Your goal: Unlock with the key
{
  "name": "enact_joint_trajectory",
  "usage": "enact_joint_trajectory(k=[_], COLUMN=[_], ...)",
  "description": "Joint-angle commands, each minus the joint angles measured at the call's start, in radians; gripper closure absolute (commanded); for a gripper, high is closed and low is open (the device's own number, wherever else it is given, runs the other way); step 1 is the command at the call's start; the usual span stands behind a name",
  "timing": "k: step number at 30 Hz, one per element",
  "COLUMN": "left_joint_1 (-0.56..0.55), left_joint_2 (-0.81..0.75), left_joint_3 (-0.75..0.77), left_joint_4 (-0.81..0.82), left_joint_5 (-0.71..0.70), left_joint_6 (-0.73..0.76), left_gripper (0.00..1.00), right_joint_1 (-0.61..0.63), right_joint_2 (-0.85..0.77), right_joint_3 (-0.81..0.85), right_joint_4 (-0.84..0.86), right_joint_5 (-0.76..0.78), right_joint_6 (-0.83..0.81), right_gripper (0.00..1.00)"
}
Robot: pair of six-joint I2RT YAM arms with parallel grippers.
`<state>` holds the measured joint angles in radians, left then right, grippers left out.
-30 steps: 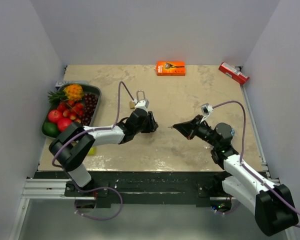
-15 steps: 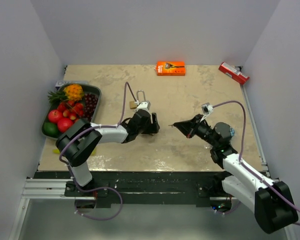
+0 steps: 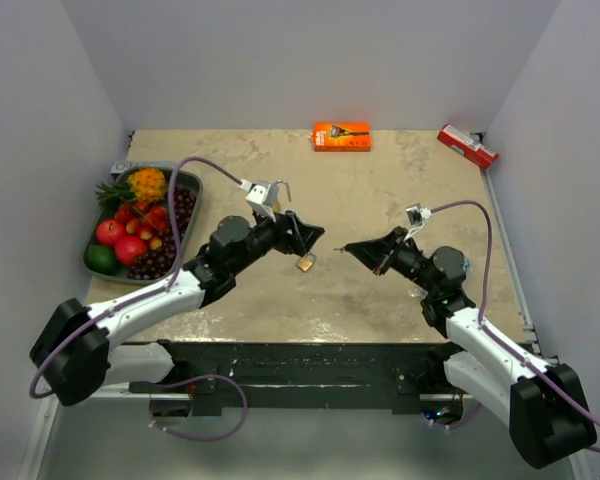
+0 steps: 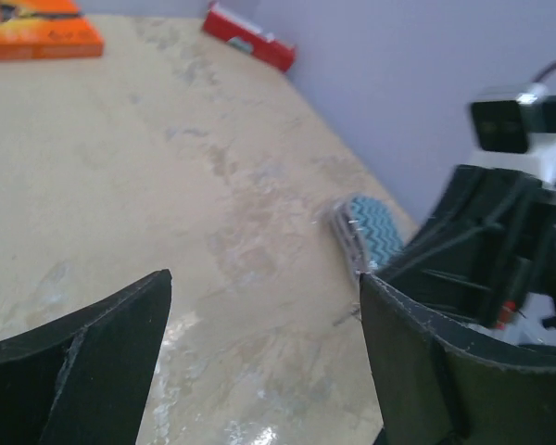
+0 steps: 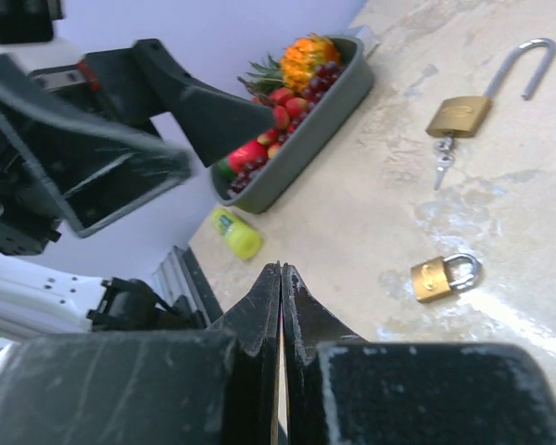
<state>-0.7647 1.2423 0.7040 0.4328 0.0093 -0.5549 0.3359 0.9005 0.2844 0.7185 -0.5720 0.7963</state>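
A small brass padlock [image 3: 306,263] [image 5: 438,276] lies shut on the table, just below my left gripper [image 3: 308,238] [image 4: 264,278]. That gripper hovers open with nothing between its fingers. A larger brass padlock [image 5: 459,116], its shackle open and a key [image 5: 441,159] hanging from it, lies farther back; the left wrist mostly hides it in the top view. My right gripper [image 3: 350,250] [image 5: 281,267] is shut and points at the left one from the right. A thin metal blade [image 4: 347,317] sticks out of its tips, seemingly a key.
A grey fruit tray [image 3: 187,181] [image 5: 326,119] stands at the left, with a yellow bottle [image 5: 236,232] near it. An orange box [image 3: 341,136] [image 4: 37,32] and a red box [image 3: 467,146] [image 4: 250,42] lie at the back. A blue-patterned object [image 4: 369,232] lies by the right arm.
My left arm has lifted and turned and its jaws have opened. The small padlock now lies on the table beneath it. The right arm has barely moved.
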Motion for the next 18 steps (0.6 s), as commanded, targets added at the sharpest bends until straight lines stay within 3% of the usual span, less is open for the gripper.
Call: enact_joint_trajectory(k=[1, 6, 8, 18], left_joint_1=[0.008, 0.007, 0.005, 0.007], left_joint_2=[-0.099, -0.047, -0.032, 0.002], left_joint_3=[-0.077, -0.037, -0.035, -0.035], left_joint_4=[0.208, 0.296, 0.349, 0.468], left_joint_5=[0.226, 0.536, 0.589, 0.629], left_joint_6=[0.113, 0.032, -0.011, -0.120], left_gripper=[0.14, 0.22, 0.23, 0.45], right_joint_1=[0.006, 0.006, 0.006, 0.008], right_joint_2=[0.000, 0.029, 0.041, 0.120], right_joint_3=[0.029, 0.030, 0.024, -0.007], right_joint_4=[0.154, 0.323, 0.373, 0.614], right_joint_5=[-0.049, -0.103, -0.109, -0.138], right_joint_6=[0.121, 0.240, 0.282, 0.377], right_gripper=[1.00, 1.00, 1.00, 1.00])
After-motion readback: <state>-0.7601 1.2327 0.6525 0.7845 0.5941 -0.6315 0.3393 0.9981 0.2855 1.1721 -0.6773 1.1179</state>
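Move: The key, held in the shut right gripper, is about 8 cm to the left hand's right, 3 cm nearer the base and 2 cm lower. The small padlock lies on the table about 3 cm ahead of the left hand, straight ahead and 20 cm below; the big padlock is 15 cm ahead and 8 cm left at table height. From the right hand, the key is 1 cm ahead and 2 cm left, and the small padlock 7 cm ahead, 10 cm left, 20 cm down. Bring the left gripper back about 9 cm, rising some 6 cm and easing right towards the key, while turning it clockwise about 35 degrees to face the right gripper and partly closing its wide-open fingers. Meanwhile lift the key with the right gripper about 7 cm, drawing slightly back, tilting its fingers upward and keeping its grip. ##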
